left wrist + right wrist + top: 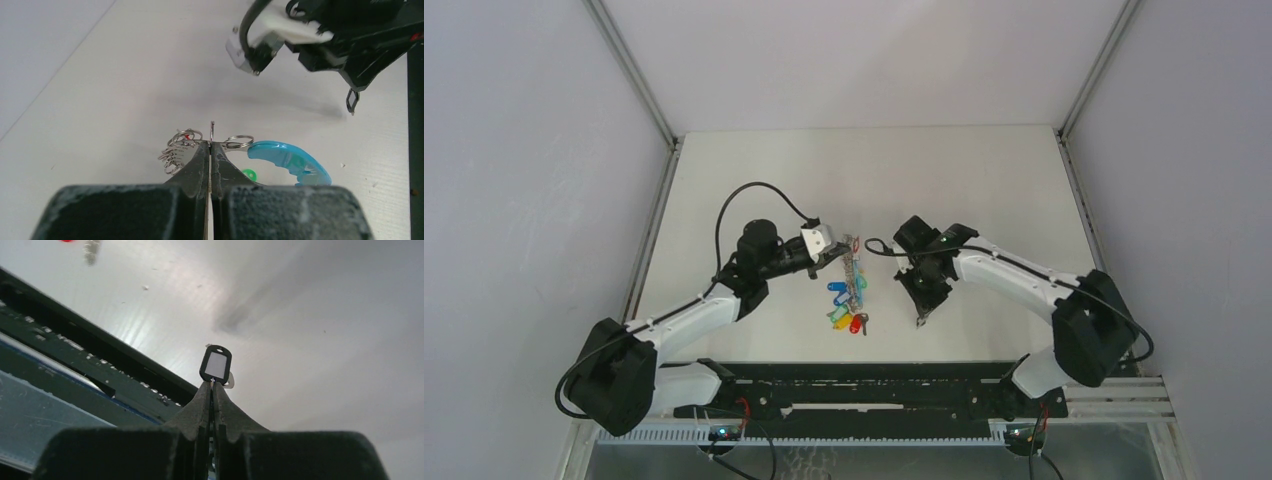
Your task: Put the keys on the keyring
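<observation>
My left gripper [836,256] is shut on the keyring [852,262], which stands on edge at mid-table. In the left wrist view the jaws [211,145] pinch its thin silvery wire [212,131]. A bunch of small rings [176,148] is to the wire's left and a blue key tag [290,160] to its right. More keys lie below the ring: blue [836,289], green and yellow [838,319], red [858,322]. My right gripper [921,318] hangs above the table to the right, shut on a black key tag with a white window [216,365]. A silvery bit shows behind the tag.
A black rail [864,385] with the arm bases runs along the near table edge, close under my right gripper and also in the right wrist view [100,365]. The right arm's wrist [345,35] looms at the top right of the left wrist view. Grey walls enclose the table.
</observation>
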Action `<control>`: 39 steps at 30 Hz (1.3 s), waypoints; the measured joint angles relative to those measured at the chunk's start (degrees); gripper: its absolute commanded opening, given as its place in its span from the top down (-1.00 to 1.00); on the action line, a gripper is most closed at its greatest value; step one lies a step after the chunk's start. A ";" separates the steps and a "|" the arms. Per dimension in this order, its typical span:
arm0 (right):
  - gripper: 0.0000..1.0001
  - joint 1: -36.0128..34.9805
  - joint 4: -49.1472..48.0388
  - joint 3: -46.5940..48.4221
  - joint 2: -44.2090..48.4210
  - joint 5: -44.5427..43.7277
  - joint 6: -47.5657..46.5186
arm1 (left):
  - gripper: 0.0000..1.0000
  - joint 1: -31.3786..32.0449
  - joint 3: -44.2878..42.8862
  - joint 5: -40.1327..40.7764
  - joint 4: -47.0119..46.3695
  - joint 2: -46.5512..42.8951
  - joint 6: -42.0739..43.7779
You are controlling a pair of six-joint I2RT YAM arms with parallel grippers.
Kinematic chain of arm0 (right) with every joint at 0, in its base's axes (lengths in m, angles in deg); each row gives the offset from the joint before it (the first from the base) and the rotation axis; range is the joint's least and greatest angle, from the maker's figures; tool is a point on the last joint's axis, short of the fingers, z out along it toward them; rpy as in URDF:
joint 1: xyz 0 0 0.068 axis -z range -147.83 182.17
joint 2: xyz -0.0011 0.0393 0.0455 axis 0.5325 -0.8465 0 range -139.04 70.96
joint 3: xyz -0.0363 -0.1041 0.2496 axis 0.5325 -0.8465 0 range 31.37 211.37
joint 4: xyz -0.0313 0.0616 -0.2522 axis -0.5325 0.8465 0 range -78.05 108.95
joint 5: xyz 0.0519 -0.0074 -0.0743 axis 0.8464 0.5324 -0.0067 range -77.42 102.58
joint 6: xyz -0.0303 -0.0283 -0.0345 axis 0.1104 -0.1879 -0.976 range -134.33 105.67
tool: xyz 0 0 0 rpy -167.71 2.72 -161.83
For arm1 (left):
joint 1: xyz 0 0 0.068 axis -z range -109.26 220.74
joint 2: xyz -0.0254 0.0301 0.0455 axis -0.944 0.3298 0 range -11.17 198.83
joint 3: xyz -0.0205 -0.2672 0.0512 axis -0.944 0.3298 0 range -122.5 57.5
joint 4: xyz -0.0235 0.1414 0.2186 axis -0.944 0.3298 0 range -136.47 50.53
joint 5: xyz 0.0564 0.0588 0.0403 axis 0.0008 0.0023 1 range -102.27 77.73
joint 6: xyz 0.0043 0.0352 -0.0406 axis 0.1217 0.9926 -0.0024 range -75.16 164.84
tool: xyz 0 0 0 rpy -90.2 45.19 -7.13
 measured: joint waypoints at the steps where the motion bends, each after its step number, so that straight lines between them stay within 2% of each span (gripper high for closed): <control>1: 1.00 0.57 0.90 0.02 -1.62 -0.44 0.74 | 1.00 0.00 0.00 0.04 -0.07 -0.02 -0.15; 6: 1.00 5.18 2.29 2.91 -10.99 -2.60 1.92 | 0.99 0.00 -0.02 0.39 -0.11 -0.02 -0.63; 14: 0.99 9.81 -1.18 13.64 -24.98 -5.95 1.27 | 1.00 0.00 0.00 0.39 -0.11 0.00 -0.98; 22: 0.57 9.77 -4.59 16.92 -28.09 -8.35 0.63 | 1.00 0.00 0.00 0.39 -0.11 0.02 -1.07; 26: 0.38 9.73 -7.89 14.75 -25.73 -8.76 0.63 | 1.00 0.00 0.00 0.39 -0.13 0.11 -1.11; 29: 0.31 9.66 -10.95 10.67 -20.39 -8.76 0.66 | 0.99 0.00 0.00 0.39 -0.13 0.13 -1.18; 35: 0.39 9.53 -21.05 -0.74 -5.01 -7.65 1.07 | 1.00 0.00 0.00 0.39 -0.20 0.13 -1.64; 39: 0.40 8.57 -30.53 -9.46 1.66 -6.64 1.29 | 1.00 0.00 0.00 0.37 -0.57 0.13 -1.92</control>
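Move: The black key tag, still pinched with its key in the right fingers, goes to a bare spot of table about 12 cm ahead of that hand, hardly 1 cm to its right and 7 cm below. The hanging keyring's middle is some 12 cm left and 9 cm ahead of the hand, about level with it. Its red tag hangs 11 cm left, 5 cm ahead and 6 cm lower. From the left hand, holding the ring, the spot is roughly 13 cm right, 2 cm ahead, 17 cm below. The black key tag with its key is carried down and then mostly forward by the right hand, about 12 cm forward and 6 to 7 cm down, to the bare table to the right of the keyring. There the fingers open to about a third and let go, and the hand lifts some 5 cm off the tag, its fingertips tilting forward about 20 degrees. ##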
